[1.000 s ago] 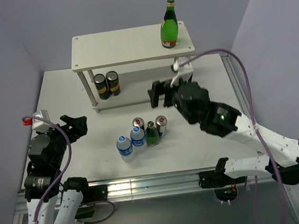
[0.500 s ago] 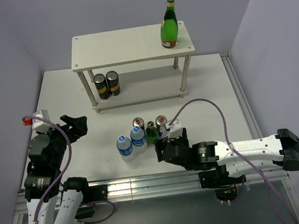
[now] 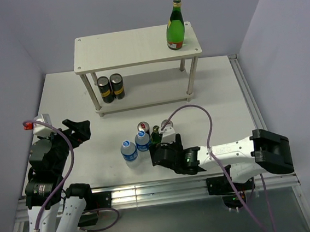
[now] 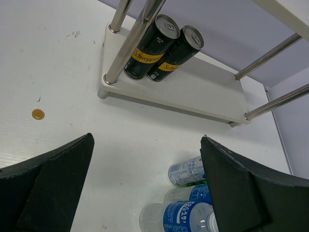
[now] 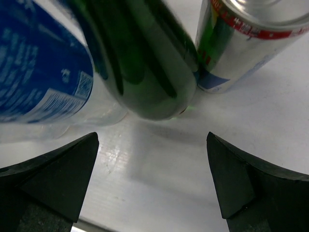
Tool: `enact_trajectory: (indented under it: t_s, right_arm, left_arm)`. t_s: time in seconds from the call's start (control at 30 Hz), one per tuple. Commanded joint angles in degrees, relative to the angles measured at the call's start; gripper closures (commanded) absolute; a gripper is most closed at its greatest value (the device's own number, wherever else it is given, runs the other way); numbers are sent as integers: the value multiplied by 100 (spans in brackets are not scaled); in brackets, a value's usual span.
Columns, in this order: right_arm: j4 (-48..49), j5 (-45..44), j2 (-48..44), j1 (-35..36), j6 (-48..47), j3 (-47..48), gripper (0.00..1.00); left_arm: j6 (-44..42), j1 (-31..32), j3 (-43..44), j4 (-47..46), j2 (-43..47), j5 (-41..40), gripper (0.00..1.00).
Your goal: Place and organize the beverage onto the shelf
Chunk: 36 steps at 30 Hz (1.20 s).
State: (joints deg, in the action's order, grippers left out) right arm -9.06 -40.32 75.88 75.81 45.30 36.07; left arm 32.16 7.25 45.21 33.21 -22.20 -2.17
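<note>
One green glass bottle (image 3: pixel 174 26) stands on the right end of the shelf's top board (image 3: pixel 132 48). On the table stand two water bottles (image 3: pixel 128 150), (image 3: pixel 142 141), a second green bottle (image 3: pixel 156 133) and two silver-blue cans (image 3: pixel 143 127), (image 3: pixel 167 124). My right gripper (image 3: pixel 158 148) is open and empty, low on the table just in front of that green bottle (image 5: pixel 140 58). In the right wrist view a water bottle (image 5: pixel 38 72) is to its left and a can (image 5: pixel 241 38) to its right. My left gripper (image 3: pixel 82 129) is open and empty, left of the cluster.
Two black cans with yellow labels (image 4: pixel 149 46), (image 4: pixel 176 53) stand at the left end of the shelf's lower board (image 4: pixel 203 94). Slim metal legs (image 4: pixel 128 41) hold the boards. A small brown spot (image 4: pixel 38 114) lies on the table. Purple walls close in at the back and sides.
My right arm has swung from beside the shelf down to the near side of the drinks, then slid left, close to the green bottle. The left arm has not moved.
</note>
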Motion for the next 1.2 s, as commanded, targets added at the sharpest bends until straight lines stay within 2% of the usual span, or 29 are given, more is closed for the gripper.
enact_trajectory:
  t_s: [0.0,0.17,0.4,0.7,1.1,1.17]
  right_arm:
    - [712,-91,199,-224,-231,163,0]
    - [1266,-38,506,-654,-522,198,0]
    - [1635,32,929,-875,-777,479,0]
    - [1802,15,1271,-884,-839,725,0]
    - [2285,-389,1658,-945,-794,550,0]
    - [2409,-486,1737,-937,-847,524,6]
  left_arm:
    - [-96,-39,-4,-262,101,112,1]
    - [-105,-39,-4,-263,101,112,1]
    - [-105,-39,-4,-263,75,112,1]
    - [-105,-48,-4,-263,66,130,1]
    - [-114,-57,-4,-271,75,156,1]
    - [-114,-65,-4,-271,75,147,1]
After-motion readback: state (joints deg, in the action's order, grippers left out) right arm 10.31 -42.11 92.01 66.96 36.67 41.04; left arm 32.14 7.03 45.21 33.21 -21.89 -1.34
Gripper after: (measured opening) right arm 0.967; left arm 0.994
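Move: The green bottle stands about 6 cm ahead of the right hand and 2 cm to its left, its middle some 2 cm higher. Close against it are a water bottle about 9 cm to the hand's left and 6 cm ahead, and the right-hand can roughly 11 cm ahead and 2 cm to the right. The left can is 12 cm ahead and 9 cm left. From the idle left hand, the green bottle lies about 26 cm right, 1 cm ahead and 19 cm lower. With its fingers held wide open, the right hand drives low and forward some 7 cm to take the green bottle between them, wedging in beside the water bottle and sinking only about a centimetre in all. After the first quick 4 to 5 cm it shifts nearly 3 cm left while slowing, then creeps on forward, the fingertips tipping up and turning slightly clockwise (about 5 degrees each), and the fingers only just begin to close. ##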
